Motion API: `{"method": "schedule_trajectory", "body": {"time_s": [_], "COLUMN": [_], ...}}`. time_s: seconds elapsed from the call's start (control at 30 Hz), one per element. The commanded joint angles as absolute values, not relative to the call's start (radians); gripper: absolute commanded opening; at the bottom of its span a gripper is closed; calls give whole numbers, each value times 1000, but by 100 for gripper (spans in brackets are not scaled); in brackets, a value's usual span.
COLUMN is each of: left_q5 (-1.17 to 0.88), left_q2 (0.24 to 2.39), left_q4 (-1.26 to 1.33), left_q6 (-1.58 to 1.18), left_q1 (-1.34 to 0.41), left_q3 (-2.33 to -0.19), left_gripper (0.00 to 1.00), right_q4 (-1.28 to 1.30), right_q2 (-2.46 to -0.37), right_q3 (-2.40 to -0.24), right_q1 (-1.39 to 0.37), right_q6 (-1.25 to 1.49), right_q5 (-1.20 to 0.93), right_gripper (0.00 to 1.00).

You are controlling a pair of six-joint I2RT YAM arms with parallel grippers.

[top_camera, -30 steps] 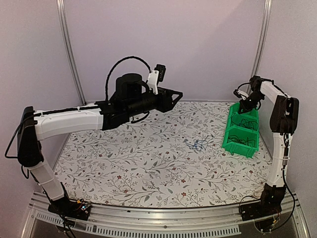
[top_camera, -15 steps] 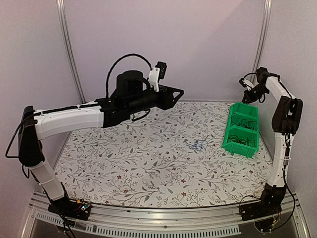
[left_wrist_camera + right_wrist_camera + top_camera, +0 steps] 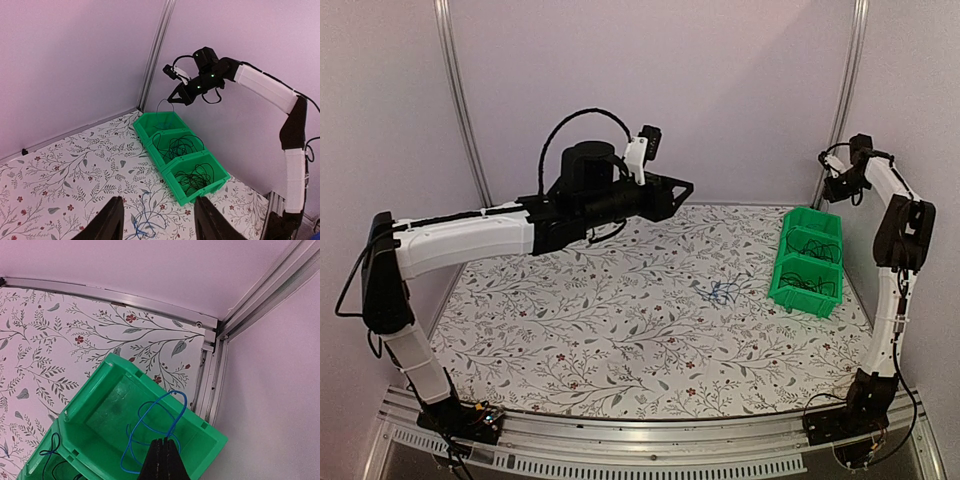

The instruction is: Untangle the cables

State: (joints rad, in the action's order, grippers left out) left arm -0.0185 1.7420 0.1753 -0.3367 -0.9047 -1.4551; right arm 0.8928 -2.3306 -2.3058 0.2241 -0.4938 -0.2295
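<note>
My right gripper [image 3: 833, 189] [image 3: 176, 97] [image 3: 163, 441] hangs high at the back right corner, shut on a thin blue cable [image 3: 173, 391]. That cable dangles in loops [image 3: 159, 106] over the far compartment of the green bin [image 3: 776, 290] [image 3: 107, 407]. Black cables lie coiled in the middle compartment [image 3: 177, 145] and the near one [image 3: 197, 176]. A second blue cable [image 3: 723, 292] [image 3: 144, 222] lies loosely looped on the table left of the bin. My left gripper [image 3: 687, 188] [image 3: 159, 200] is raised over the table's middle, open, with nothing between its fingers.
The three-compartment bin [image 3: 172, 184] stands by the right wall. A metal post [image 3: 212, 375] and the back wall rise close behind my right gripper. The floral tablecloth [image 3: 600, 320] covers the table.
My right gripper has risen up and back out of the bin's far compartment, lifting the blue cable with it. My left arm has barely moved.
</note>
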Motion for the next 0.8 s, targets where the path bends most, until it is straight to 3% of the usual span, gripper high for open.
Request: {"method": "schedule_trajectory", "body": {"time_s": [0.0, 0.4, 0.67, 0.77], "left_q5": [-34, -28, -6, -12], "left_q2": [1769, 1773, 1772, 1779], "left_q4": [153, 150, 124, 118], "left_q6": [-326, -327, -370, -400], "left_q1": [-896, -895, -873, -859], "left_q3": [-1503, -1498, -1454, -1414], "left_gripper": [51, 51, 51, 51], "right_q4": [822, 917, 992, 969], "right_q2": [-2373, -2375, -2173, -2059], "right_q3": [-2337, -2160, -2150, -2084], "right_q1": [234, 238, 236, 216], "right_q6": [-497, -518, -528, -544], "right_q5": [-183, -222, -219, -198], "right_gripper": [0, 0, 47, 55]}}
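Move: The blue cable already hangs from the right hand's shut fingers; its goal, the middle of the green box's far compartment, lies about 13 cm below, some 3 cm ahead and 2 cm to the left. The middle compartment with dark cables is roughly 11 cm back, 5 cm left, equally low; the loose blue cables on the table lie about 24 cm back and 32 cm left. From the left hand the far compartment is some 28 cm ahead, 40 cm right, 29 cm below. Sinking towards the far compartment after a small forward-right drift, the right hand drops to about 8 cm below its start while drawing back 4 cm, its fingers tipping some 10 degrees more steeply down. Low over the box the fingers open to about half and let go of the blue cable; then the empty hand rises about 4 cm, still easing back. ##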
